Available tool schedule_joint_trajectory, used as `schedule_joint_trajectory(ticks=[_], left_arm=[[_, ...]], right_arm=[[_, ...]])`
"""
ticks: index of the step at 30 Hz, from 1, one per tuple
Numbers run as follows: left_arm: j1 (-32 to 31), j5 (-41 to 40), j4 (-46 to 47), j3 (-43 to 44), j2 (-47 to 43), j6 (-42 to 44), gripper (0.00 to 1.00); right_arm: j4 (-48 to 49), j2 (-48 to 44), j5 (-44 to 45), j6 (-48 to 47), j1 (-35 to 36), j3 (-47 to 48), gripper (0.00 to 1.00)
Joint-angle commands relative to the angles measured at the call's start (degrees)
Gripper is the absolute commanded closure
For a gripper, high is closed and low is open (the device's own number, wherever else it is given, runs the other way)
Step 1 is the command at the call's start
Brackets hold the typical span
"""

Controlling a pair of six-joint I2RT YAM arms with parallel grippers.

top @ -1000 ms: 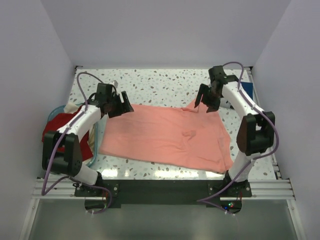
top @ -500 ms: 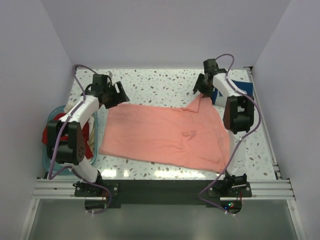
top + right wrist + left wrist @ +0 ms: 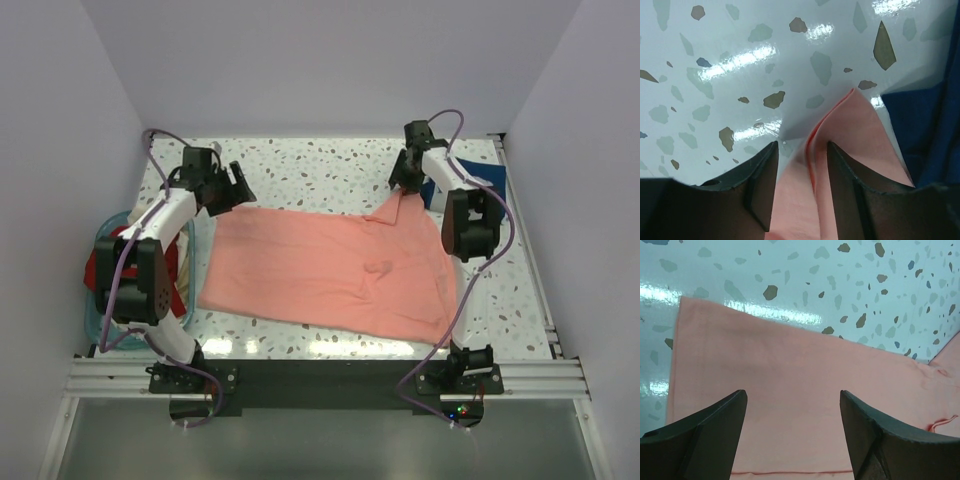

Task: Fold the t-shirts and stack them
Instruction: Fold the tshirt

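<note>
A salmon-pink t-shirt (image 3: 330, 265) lies spread flat across the middle of the table. My left gripper (image 3: 238, 190) hovers over its far left corner, open and empty. In the left wrist view the jaws (image 3: 792, 392) stand wide apart above the pink cloth (image 3: 790, 365). My right gripper (image 3: 403, 188) is at the shirt's far right corner, which is drawn into a point. In the right wrist view its jaws (image 3: 802, 145) are partly apart and straddle a raised fold of pink cloth (image 3: 850, 130). A navy blue shirt (image 3: 487, 176) lies at the far right.
A teal basket (image 3: 100, 232) stands at the left table edge, holding a dark red shirt (image 3: 97, 265) and some cream cloth (image 3: 188, 265). The navy cloth (image 3: 935, 130) lies right beside the right gripper. Walls enclose the speckled table (image 3: 320, 165) on three sides.
Both grippers moved toward the far side of the table. The right one went up to the shirt's far right corner. The left one shifted less.
</note>
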Motion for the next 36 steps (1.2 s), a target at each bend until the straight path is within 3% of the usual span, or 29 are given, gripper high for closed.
schedule_joint_trajectory(ticks=[1,10,17,23,33,36], left_arm=[[0.7,0.7,0.9,2.5,0.9,0.3,0.20],[1.8,-0.3,-0.1,3.4,3.0,1.7,0.20],[2.8,-6.2,-2.1,8.8,8.5,4.5,0.20],[3.6,-11.0,-3.0,13.9,14.5,8.6,0.23],[3.6,-16.2,-3.9,19.3,22.0,12.7,0.51],[3.6,-17.2,-4.0,19.7,22.9,13.2,0.56]], right_arm=[[2.4,1.4,0.2,-0.5,-0.2,3.4,0.54],[1.3,2.0,-1.0,0.1,-0.2,5.3,0.76],[0.0,2.0,-2.5,-0.5,-0.3,5.2,1.00],[-1.7,-0.9,-0.9,0.3,-0.7,3.1,1.00],[-3.5,-4.7,-0.2,0.2,-1.5,0.9,1.00],[-3.9,-5.4,-0.5,0.5,-1.6,0.8,1.00]])
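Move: The shirt's far left corner lies about 7 cm ahead of the left hand, 8 cm to its left and some 10 cm below; the laundry basket's middle is about 13 cm back and 22 cm left. The shirt's far right edge, beside its corner, is already between the right fingers, barely 1 cm below. From that hand the folded blue shirt is level and 17 cm right, and the pink flap about 6 cm back and 5 cm left. The right fingers go from half open to fully shut on the far right edge of the shirt, nudging about 1 cm forward as they close, and then, keeping the pinch, draw it back some 2 cm and a little to the right, low over the table. The left hand sinks about 8 cm while swinging some 7 cm left and 6 cm forward to the shirt's far left corner, rolling nearly 20 degrees so that its left side rises and closing from wide to about half open over the corner, without shutting on it yet. ##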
